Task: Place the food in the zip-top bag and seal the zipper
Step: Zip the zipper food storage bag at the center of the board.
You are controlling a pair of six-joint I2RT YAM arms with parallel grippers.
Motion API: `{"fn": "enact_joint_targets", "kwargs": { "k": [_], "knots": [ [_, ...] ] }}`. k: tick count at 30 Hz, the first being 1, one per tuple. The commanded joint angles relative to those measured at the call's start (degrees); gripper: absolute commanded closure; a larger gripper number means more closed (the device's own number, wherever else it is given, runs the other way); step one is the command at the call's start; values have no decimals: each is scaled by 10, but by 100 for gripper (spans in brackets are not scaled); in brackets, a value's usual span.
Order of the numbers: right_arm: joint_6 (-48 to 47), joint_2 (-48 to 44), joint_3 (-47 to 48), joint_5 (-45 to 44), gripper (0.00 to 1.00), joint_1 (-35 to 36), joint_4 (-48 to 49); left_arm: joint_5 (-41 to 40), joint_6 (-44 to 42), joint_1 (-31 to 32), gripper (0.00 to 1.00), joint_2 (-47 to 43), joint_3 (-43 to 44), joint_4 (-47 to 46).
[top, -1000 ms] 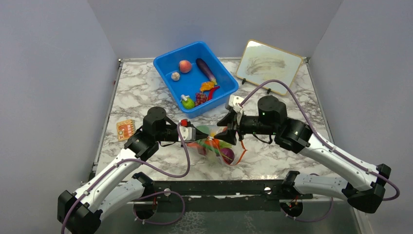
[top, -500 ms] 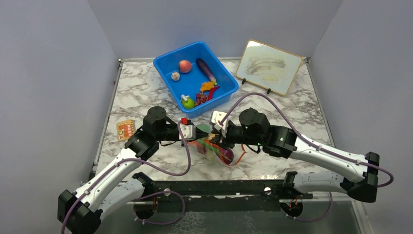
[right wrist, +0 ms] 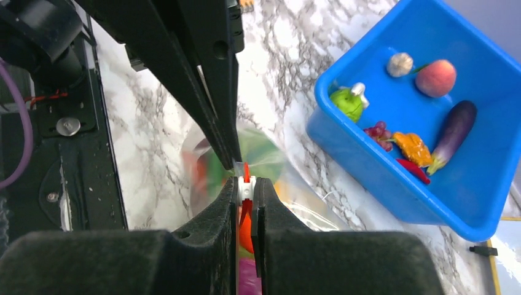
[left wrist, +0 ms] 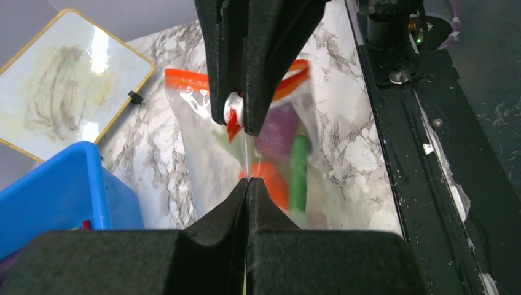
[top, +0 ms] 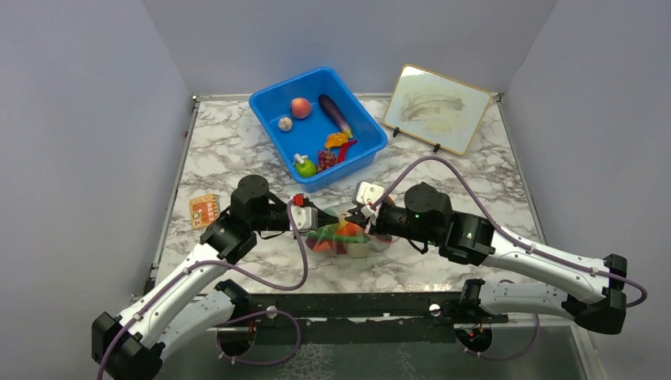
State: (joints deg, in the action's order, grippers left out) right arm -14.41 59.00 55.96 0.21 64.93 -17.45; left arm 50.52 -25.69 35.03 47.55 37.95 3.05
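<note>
The clear zip-top bag [top: 349,238] hangs between both grippers just above the table, with purple [left wrist: 279,126], green [left wrist: 299,166] and orange [left wrist: 271,185] food inside. My left gripper [left wrist: 247,182] is shut on the bag's thin upper edge. Facing it tip to tip, my right gripper [right wrist: 246,182] is shut on the white slider [right wrist: 245,188] of the red-orange zipper [left wrist: 184,78]. In the top view the left gripper [top: 326,219] and right gripper [top: 358,219] meet over the bag.
A blue bin [top: 273,111] behind the bag holds a peach [right wrist: 435,77], an eggplant [right wrist: 453,127], a green piece [right wrist: 346,102] and several other toys. A small whiteboard [top: 435,107] leans at the back right. An orange card [top: 203,210] lies at the left. A black rail [left wrist: 424,153] runs along the near edge.
My right gripper shut on the zipper slider. The loose red strip that trailed to the right has been pulled up. The left gripper stayed shut on the bag.
</note>
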Motion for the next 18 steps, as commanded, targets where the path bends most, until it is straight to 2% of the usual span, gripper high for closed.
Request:
{"fn": "enact_joint_targets", "kwargs": {
  "k": [1, 2, 5, 9, 18],
  "knots": [
    [-12, -38, -15, -24, 99, 3, 76, -15, -10, 0, 100, -30, -2, 41],
    [-11, -40, -17, -21, 99, 3, 80, -15, -4, 0, 93, -32, 1, 44],
    [-7, -35, -17, -1, 99, 3, 82, -7, 21, 0, 58, -36, 19, 43],
    [0, -30, -15, 12, 99, 2, 89, 30, 49, 0, 49, -32, 46, 32],
    [3, -22, -14, 53, 99, 2, 97, 16, 72, 0, 37, -5, 53, -17]
  ]
}}
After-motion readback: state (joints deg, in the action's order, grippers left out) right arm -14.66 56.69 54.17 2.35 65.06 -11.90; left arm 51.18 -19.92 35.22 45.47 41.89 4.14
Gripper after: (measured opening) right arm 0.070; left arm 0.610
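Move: My right fingertips already hold the white zipper slider. It sits roughly 4 cm to the right of my left fingertips, about a centimetre farther out and about a centimetre higher; my left hand still pinches the clear bag film next to it. The food in the bag lies about 10 cm below my left hand, some 3 cm to its right and 2 cm nearer me. The blue bin's middle is some 32 cm ahead of my left hand, 5 cm left and 12 cm lower. My left hand opens to a bit over half and lets go of the film, easing back about a centimetre, then rises to some 3.5 cm above where it gripped, its parted fingers staying just left of the slider and still pointing at it. My right hand keeps its pinch on the slider and lifts it about 2 cm, its fingers tipping up slightly. ##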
